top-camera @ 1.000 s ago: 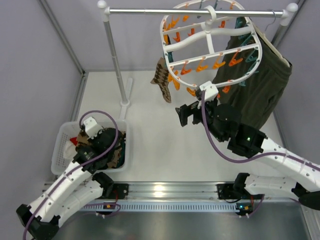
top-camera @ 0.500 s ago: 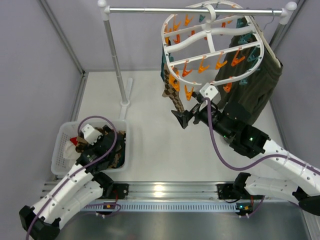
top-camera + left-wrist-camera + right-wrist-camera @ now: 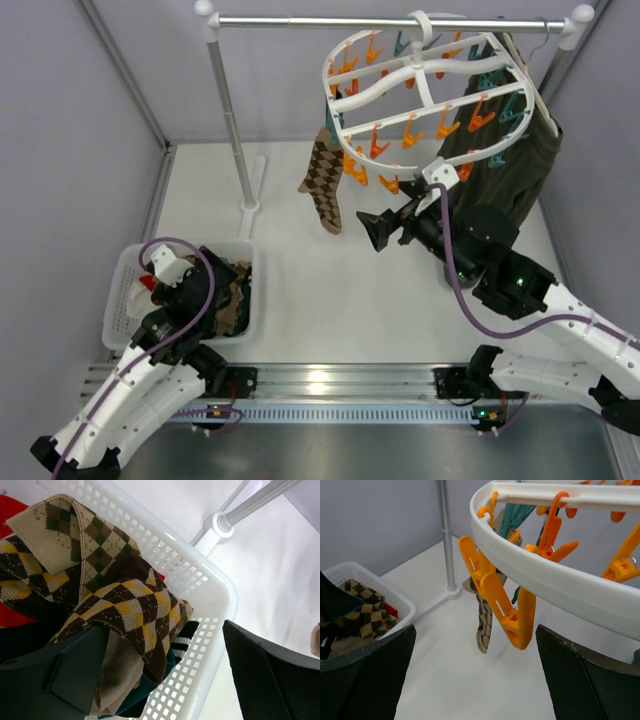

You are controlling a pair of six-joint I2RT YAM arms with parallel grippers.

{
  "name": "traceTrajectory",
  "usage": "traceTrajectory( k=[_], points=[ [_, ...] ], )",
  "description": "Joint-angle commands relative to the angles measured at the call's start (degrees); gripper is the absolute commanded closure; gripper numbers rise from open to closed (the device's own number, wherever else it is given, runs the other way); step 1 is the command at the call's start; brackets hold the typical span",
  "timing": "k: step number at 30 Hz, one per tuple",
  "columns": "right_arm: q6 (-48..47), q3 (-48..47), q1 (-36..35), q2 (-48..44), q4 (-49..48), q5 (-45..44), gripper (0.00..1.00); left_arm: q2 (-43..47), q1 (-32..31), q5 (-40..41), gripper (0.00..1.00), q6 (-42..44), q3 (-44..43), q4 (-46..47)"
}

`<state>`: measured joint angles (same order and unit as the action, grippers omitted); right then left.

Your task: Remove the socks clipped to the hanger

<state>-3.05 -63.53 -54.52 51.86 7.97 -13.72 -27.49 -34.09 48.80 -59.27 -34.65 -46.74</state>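
Observation:
The white hanger point(image 3: 420, 85) hangs from the rail, its rim point(image 3: 560, 580) close above my right gripper. One brown-and-tan argyle sock point(image 3: 324, 190) dangles clipped at its left edge, also visible as the sock point(image 3: 484, 625) behind an orange clip point(image 3: 505, 605). My right gripper point(image 3: 385, 228) stands open just below that rim, right of the sock, holding nothing point(image 3: 475, 680). Several socks point(image 3: 125, 610) lie piled in the white basket point(image 3: 220, 595). My left gripper point(image 3: 165, 680) is open over them, one finger point(image 3: 60, 675) against the pile, the other above the basket.
A large olive-green garment point(image 3: 510, 170) hangs at the hanger's right side. The rail's stand pole point(image 3: 232, 110) rises between basket point(image 3: 130, 290) and hanger, its foot on the white table. Grey walls close in on the left and right.
My left gripper opened and let an argyle sock drop into the basket, then drew back a little. The hanger and its sock swayed, and my right gripper shifted slightly under the rim.

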Motion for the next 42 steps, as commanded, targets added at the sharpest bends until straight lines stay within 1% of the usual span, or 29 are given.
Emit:
traceTrajectory(
  k=[1, 7, 9, 12, 14, 17, 18, 19, 20, 21, 22, 23, 26, 27, 28, 29, 30, 32, 33, 35, 36, 37, 38, 39, 41, 42],
  points=[
    [5.39, -3.18, 0.47, 1.05, 10.03, -3.95, 0.0, -0.29, 0.25, -0.63, 0.02, 4.59, -2.87, 1.48],
    [7.18, -0.46, 0.47, -1.22, 12.42, -2.98, 0.0, 0.94, 0.34, -2.47, 0.02, 8.02, -5.68, 1.3],
    [7.09, 0.68, 0.47, -2.1, 11.64, -2.37, 0.01, 1.64, 0.34, -3.0, 0.02, 8.72, -6.21, 1.48],
    [5.86, 3.05, 0.38, -5.09, 8.21, 1.49, 0.01, 2.08, 0.34, -4.32, 0.02, 10.56, -7.7, 1.74],
    [5.77, 3.06, 0.47, -6.33, 8.2, 1.94, 0.01, 1.56, 0.34, -6.08, 0.02, 11.45, -8.67, 1.83],
    [4.37, 3.06, 0.47, -7.73, 8.03, 6.49, 0.0, -0.02, 0.34, -10.46, 0.01, 15.31, -11.04, 3.58],
    [3.67, 3.06, 0.47, -8.17, 7.86, 9.99, 0.01, -0.46, 0.25, -12.04, 0.02, 18.19, -11.74, 5.41],
    [3.66, 2.8, 0.47, -8.7, 8.29, 11.5, 0.0, -1.07, 0.34, -13.88, 0.02, 19.7, -12.97, 6.74],
    [3.58, 2.36, 0.47, -8.79, 8.9, 12.39, 0.01, -2.3, 0.25, -18.08, 0.01, 22.41, -13.5, 7.88],
    [3.75, 1.14, 0.47, -8.79, 10.82, 12.57, 0.01, -3.09, 0.34, -20.21, 0.01, 23.74, -13.94, 9.29],
    [3.84, 0.6, 0.47, -8.79, 11.62, 12.57, 0.01, -4.06, 0.34, -22.49, 0.01, 24.8, -14.73, 12.43],
    [3.84, -0.01, 0.47, -8.79, 12.59, 12.75, 0.0, -6.24, 0.25, -26.69, 0.02, 27.25, -15.09, 14.12],
    [4.02, -2.91, 0.47, -7.56, 18.47, 12.31, 0.0, -11.69, 0.25, -32.07, 0.02, 29.81, -16.23, 20.88],
    [3.75, -4.48, 0.47, -6.6, 20.14, 12.4, 0.01, -13.02, 0.25, -37.49, 0.01, 31.91, -16.15, 23.08],
    [3.58, -5.2, 0.47, -6.16, 24.07, 12.66, 0.01, -14.34, 0.25, -39.98, 0.02, 32.71, -15.97, 25.45],
    [3.66, -5.81, 0.47, -5.8, 25.51, 12.75, 0.01, -16.53, 0.25, -42.96, 0.02, 34.64, -15.27, 31.3],
    [3.66, -6.25, 0.47, -5.45, 26.56, 12.49, 0.01, -17.68, 0.25, -46.48, 0.02, 35.44, -15.01, 33.71],
    [3.58, -5.82, 0.38, -5.8, 28.5, 12.4, 0.0, -20.67, 0.25, -48.08, 0.02, 37.28, -14.65, 40.2],
    [3.66, -5.21, 0.47, -6.41, 28.86, 12.4, 0.01, -21.72, 0.25, -51.22, 0.02, 38.25, -14.22, 42.85],
    [3.58, -4.33, 0.47, -7.29, 29.12, 13.01, 0.01, -24.44, 0.25, -53.53, 0.02, 40.79, -13.43, 47.68],
    [3.66, -3.28, 0.47, -8.34, 28.86, 13.45, 0.01, -25.5, 0.25, -55.11, 0.01, 41.5, -13.07, 52.49],
    [1.84, -2.66, 0.47, -8.87, 28.51, 15.8, 0.0, -26.64, 0.25, -57.3, 0.01, 42.12, -13.07, 54.19],
    [1.38, -2.13, 0.38, -9.31, 27.81, 16.96, 0.01, -29.0, 0.25, -58.36, 0.01, 43.52, -13.07, 56.13],
    [0.16, -1.34, 0.38, -10.27, 27.72, 19.93, 0.01, -30.33, 0.25, -59.07, 0.02, 44.23, -13.24, 58.67],
    [-1.51, -0.38, 0.47, -11.33, 26.5, 24.42, 0.0, -34.2, 0.25, -61.09, 0.02, 46.59, -13.86, 60.97],
    [-2.91, -0.02, 0.47, -12.47, 25.79, 28.53, 0.01, -35.52, 0.34, -61.71, 0.01, 47.39, -14.04, 63.15]
  ],
)
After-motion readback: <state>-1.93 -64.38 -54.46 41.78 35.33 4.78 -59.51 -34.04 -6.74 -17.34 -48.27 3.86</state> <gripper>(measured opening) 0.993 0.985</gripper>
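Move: The brown checked sock hangs about 29 cm to the left gripper's right, 18 cm ahead and 13 cm above; the teal sock hangs roughly 10 cm farther out and a little higher. The basket's middle is some 6 cm back, 4 cm left and 11 cm below the left gripper. From the right gripper, that checked sock is about 15 cm ahead, 12 cm left and 9 cm lower, while the nearest orange clip is 6 cm ahead, 2 cm left, 3 cm above. Lift the open, empty left gripper out over the basket, then sweep it right about 23 cm, with some forward reach and still rising, towards the hanging checked sock, swinging its fingers some 65 degrees clockwise. Meanwhile dip the open right gripper, then draw it back and down away from the hanger's clips, turning slightly counter-clockwise; close neither. ##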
